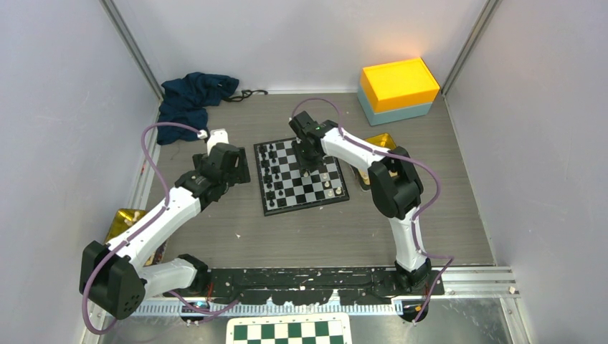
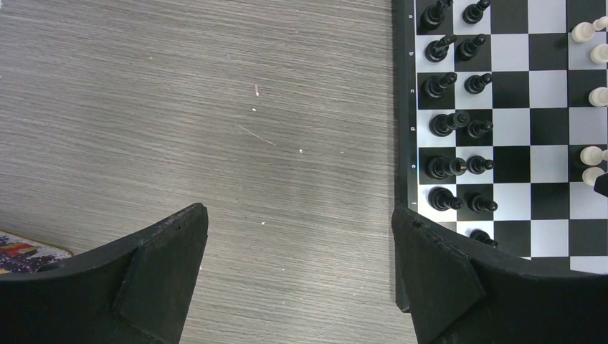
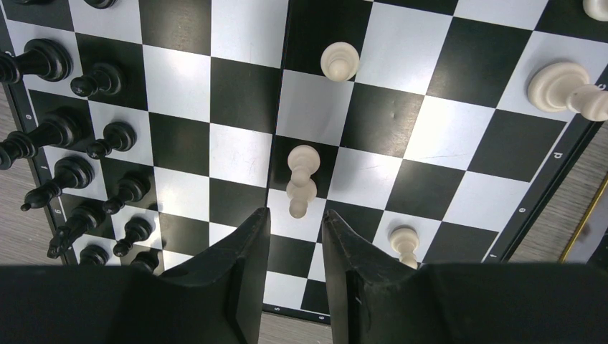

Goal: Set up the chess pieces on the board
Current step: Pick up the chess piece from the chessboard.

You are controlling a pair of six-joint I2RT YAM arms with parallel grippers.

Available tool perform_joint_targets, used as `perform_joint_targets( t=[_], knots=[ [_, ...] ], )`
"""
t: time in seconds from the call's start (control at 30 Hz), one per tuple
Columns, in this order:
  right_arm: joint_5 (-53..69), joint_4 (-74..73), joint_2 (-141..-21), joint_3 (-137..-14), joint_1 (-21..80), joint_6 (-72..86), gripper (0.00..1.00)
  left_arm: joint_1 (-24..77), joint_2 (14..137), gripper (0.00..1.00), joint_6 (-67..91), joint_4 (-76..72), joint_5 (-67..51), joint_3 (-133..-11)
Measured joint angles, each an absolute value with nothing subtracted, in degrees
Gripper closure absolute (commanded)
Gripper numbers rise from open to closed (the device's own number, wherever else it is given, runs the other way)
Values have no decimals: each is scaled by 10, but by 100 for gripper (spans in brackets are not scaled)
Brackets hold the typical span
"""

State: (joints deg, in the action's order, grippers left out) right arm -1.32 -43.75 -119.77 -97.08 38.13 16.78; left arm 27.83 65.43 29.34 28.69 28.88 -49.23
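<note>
The board (image 1: 267,208) lies mid-table, with black chess pieces (image 1: 269,172) in two columns along its left side and several white ones (image 1: 331,183) near its right. My right gripper (image 1: 310,159) hangs over the board, partly open. In the right wrist view a white pawn (image 3: 301,179) has its head level with that gripper's (image 3: 296,213) fingertips, a gap showing on each side. More white pieces (image 3: 338,61) stand around it. My left gripper (image 2: 301,215) is wide open over bare table just left of the board (image 2: 548,136), holding nothing; black pieces (image 2: 452,125) line that edge.
A yellow box on a teal one (image 1: 398,86) stands at the back right. A dark blue cloth (image 1: 192,100) lies at the back left. Gold trays sit right of the board (image 1: 380,140) and by the left wall (image 1: 125,221). A green-and-white checkered panel (image 1: 290,332) lies at the near edge.
</note>
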Motion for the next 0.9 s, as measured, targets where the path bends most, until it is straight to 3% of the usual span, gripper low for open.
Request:
perform_joint_targets(
  t=[0.47,0.9],
  knots=[
    [-13,-436,-1212,-974,382,168,69,278,650,0,293,286,289,-486],
    [-13,-433,-1217,-976,382,169,91,278,645,0,293,286,289,-483]
  ],
)
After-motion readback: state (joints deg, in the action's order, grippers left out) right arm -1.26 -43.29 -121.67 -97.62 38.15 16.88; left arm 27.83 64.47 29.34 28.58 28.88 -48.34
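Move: The nearer of two adjacent white pawns stands right under the right hand's half-open fingertips, its middle about 2 cm below. The farther white pawn of the pair is 1 cm ahead; another white pawn is 5 cm ahead and 1 cm left, and a lone white pawn 5 cm right and 1 cm back. The nearest black pawn stands 7 cm left and 1 cm back. From the left hand the target pawn is some 6 cm ahead, 20 cm right and 11 cm lower. The nearer white pawn of the pair is taken by its head: the right hand sinks slowly onto it, only about 1 cm almost straight down with no real wrist turn, and stops. The fingers narrow all the way, fastest once the hand has stopped, from less than half open to nearly shut, pinching the head between their tips. ##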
